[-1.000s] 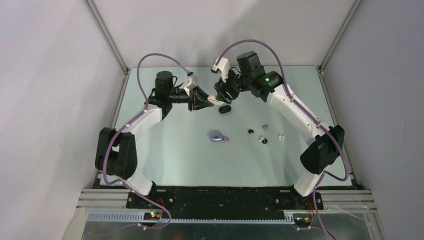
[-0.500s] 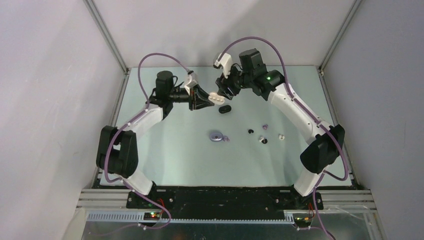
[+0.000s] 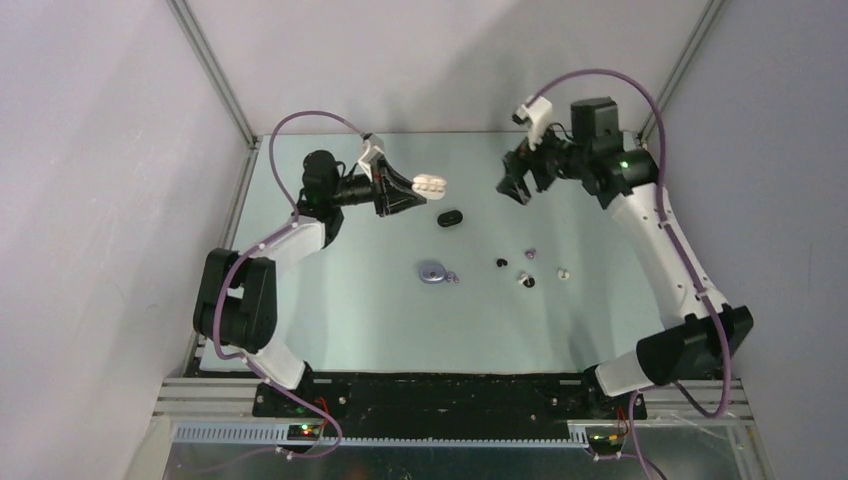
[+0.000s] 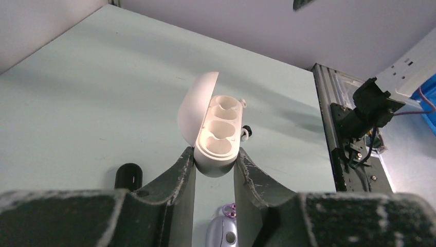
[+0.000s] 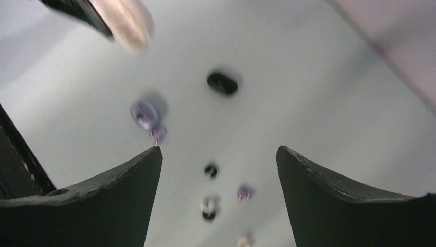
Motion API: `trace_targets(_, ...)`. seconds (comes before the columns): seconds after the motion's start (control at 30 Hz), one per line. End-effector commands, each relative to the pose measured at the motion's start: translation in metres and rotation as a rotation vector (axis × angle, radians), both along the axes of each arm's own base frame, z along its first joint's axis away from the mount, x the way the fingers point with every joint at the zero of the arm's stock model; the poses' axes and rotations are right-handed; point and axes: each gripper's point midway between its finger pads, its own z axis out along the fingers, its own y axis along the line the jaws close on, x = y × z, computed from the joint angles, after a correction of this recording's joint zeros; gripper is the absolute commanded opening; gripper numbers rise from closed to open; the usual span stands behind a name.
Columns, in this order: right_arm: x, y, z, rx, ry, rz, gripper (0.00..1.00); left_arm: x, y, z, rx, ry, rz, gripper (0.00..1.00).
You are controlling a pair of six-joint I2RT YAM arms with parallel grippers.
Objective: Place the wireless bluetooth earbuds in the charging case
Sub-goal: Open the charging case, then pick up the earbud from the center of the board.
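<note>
My left gripper [image 3: 420, 185] [image 4: 215, 154] is shut on the base of a white charging case [image 3: 432, 184] [image 4: 218, 131], held above the table with its lid hinged open and its wells empty. The case shows blurred in the right wrist view [image 5: 126, 20]. My right gripper [image 3: 513, 190] [image 5: 218, 149] hangs open and empty right of the middle, apart from the case. Loose earbuds lie on the table: a black one [image 3: 501, 262] [image 5: 211, 170], a lavender one [image 3: 530, 253] [image 5: 243, 193], a black one and a white one [image 3: 527, 281] [image 5: 208, 208] lying together, and a white one [image 3: 563, 272].
A shut black case [image 3: 450, 217] [image 4: 128, 176] [image 5: 222, 83] lies under the held case. A lavender case [image 3: 433, 272] [image 4: 222, 236] [image 5: 145, 110] lies mid-table with a lavender bud [image 3: 452, 278] [image 4: 229, 210] beside it. Walls close the table [image 3: 330, 320] at the left, back and right.
My right gripper has drawn away from the white case to the right and its jaws have spread wider. The left gripper has risen slightly, still holding the case.
</note>
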Motion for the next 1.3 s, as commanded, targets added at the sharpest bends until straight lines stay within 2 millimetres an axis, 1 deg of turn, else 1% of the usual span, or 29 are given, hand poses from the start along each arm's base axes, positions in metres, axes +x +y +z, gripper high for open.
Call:
trace_targets(0.0,-0.031,-0.052,-0.079,-0.128,0.193,-0.09,0.83,0.003,0.008,0.019,-0.028,-0.024,0.078,0.0)
trace_targets(0.03,-0.035,-0.062,-0.083,-0.154,0.17,-0.104,0.81,0.005,0.01,0.016,-0.019,-0.003,0.107,0.0)
trace_targets(0.07,-0.042,-0.073,-0.11,-0.208,0.204,-0.122,0.75,0.005,0.012,0.017,-0.011,-0.016,0.123,0.0)
trace_targets(0.1,-0.048,-0.079,-0.113,-0.236,0.172,-0.114,0.7,0.008,0.014,0.013,0.001,0.011,0.157,0.0)
trace_targets(0.13,-0.057,-0.086,-0.139,-0.271,0.204,-0.12,0.63,0.009,0.017,0.011,0.011,0.021,0.187,0.0)
trace_targets(0.17,-0.058,-0.09,-0.137,-0.279,0.155,-0.115,0.57,0.009,0.018,0.01,0.017,0.027,0.199,0.0)
trace_targets(0.2,-0.07,-0.095,-0.161,-0.304,0.191,-0.11,0.55,0.009,0.02,0.009,0.025,0.031,0.216,0.0)
trace_targets(0.23,-0.071,-0.097,-0.162,-0.312,0.148,-0.103,0.51,0.008,0.021,0.008,0.03,0.034,0.22,0.0)
trace_targets(0.27,-0.081,-0.101,-0.182,-0.337,0.18,-0.099,0.49,0.006,0.022,0.007,0.038,0.038,0.224,0.0)
trace_targets(0.3,-0.082,-0.104,-0.187,-0.356,0.165,-0.088,0.45,0.004,0.023,0.009,0.04,0.034,0.227,0.0)
trace_targets(0.33,-0.089,-0.109,-0.203,-0.384,0.191,-0.09,0.43,0.003,0.024,0.006,0.051,0.042,0.23,0.0)
trace_targets(0.37,-0.091,-0.113,-0.214,-0.404,0.206,-0.09,0.41,0.001,0.025,0.007,0.054,0.04,0.231,0.0)
trace_targets(0.5,-0.088,-0.13,-0.238,-0.453,0.236,-0.142,0.37,-0.003,0.026,0.002,0.079,0.048,0.23,0.0)
trace_targets(0.67,-0.084,-0.144,-0.258,-0.478,0.289,-0.166,0.35,-0.005,0.027,-0.001,0.088,0.06,0.232,0.0)
trace_targets(0.73,-0.082,-0.146,-0.263,-0.479,0.3,-0.151,0.35,-0.006,0.027,0.0,0.089,0.06,0.231,0.0)
trace_targets(0.8,-0.079,-0.146,-0.267,-0.48,0.299,-0.136,0.38,-0.007,0.028,0.0,0.092,0.064,0.231,0.0)
trace_targets(0.93,-0.074,-0.149,-0.273,-0.492,0.309,-0.132,0.41,-0.012,0.028,-0.003,0.101,0.071,0.22,0.0)
trace_targets(1.1,-0.07,-0.151,-0.276,-0.498,0.335,-0.133,0.39,-0.014,0.027,-0.003,0.104,0.071,0.202,0.0)
trace_targets(1.27,-0.074,-0.157,-0.279,-0.531,0.373,-0.125,0.37,-0.013,0.025,0.0,0.101,0.068,0.182,0.0)
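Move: The right hand is empty. The lone white earbud it heads for lies about 17 cm to its right, 6 cm back and some 32 cm below. At that same table height, the purple pair is roughly 10 cm right and 1 cm back, the touching white-and-black pair 9 cm right and 8 cm back. From the left hand, which holds the case, the white earbud is about 34 cm right, 6 cm back and 24 cm below. The left fingers keep their pinch on the opened charging case, easing some 2.5 cm left and a little down. The right hand swoops down nearly 30 cm, also about 15 cm right and some 9 cm back, to just above the lone white earbud, slowing as it nears. Its fingers tip steeply downward and narrow from wide open to less than half open. ##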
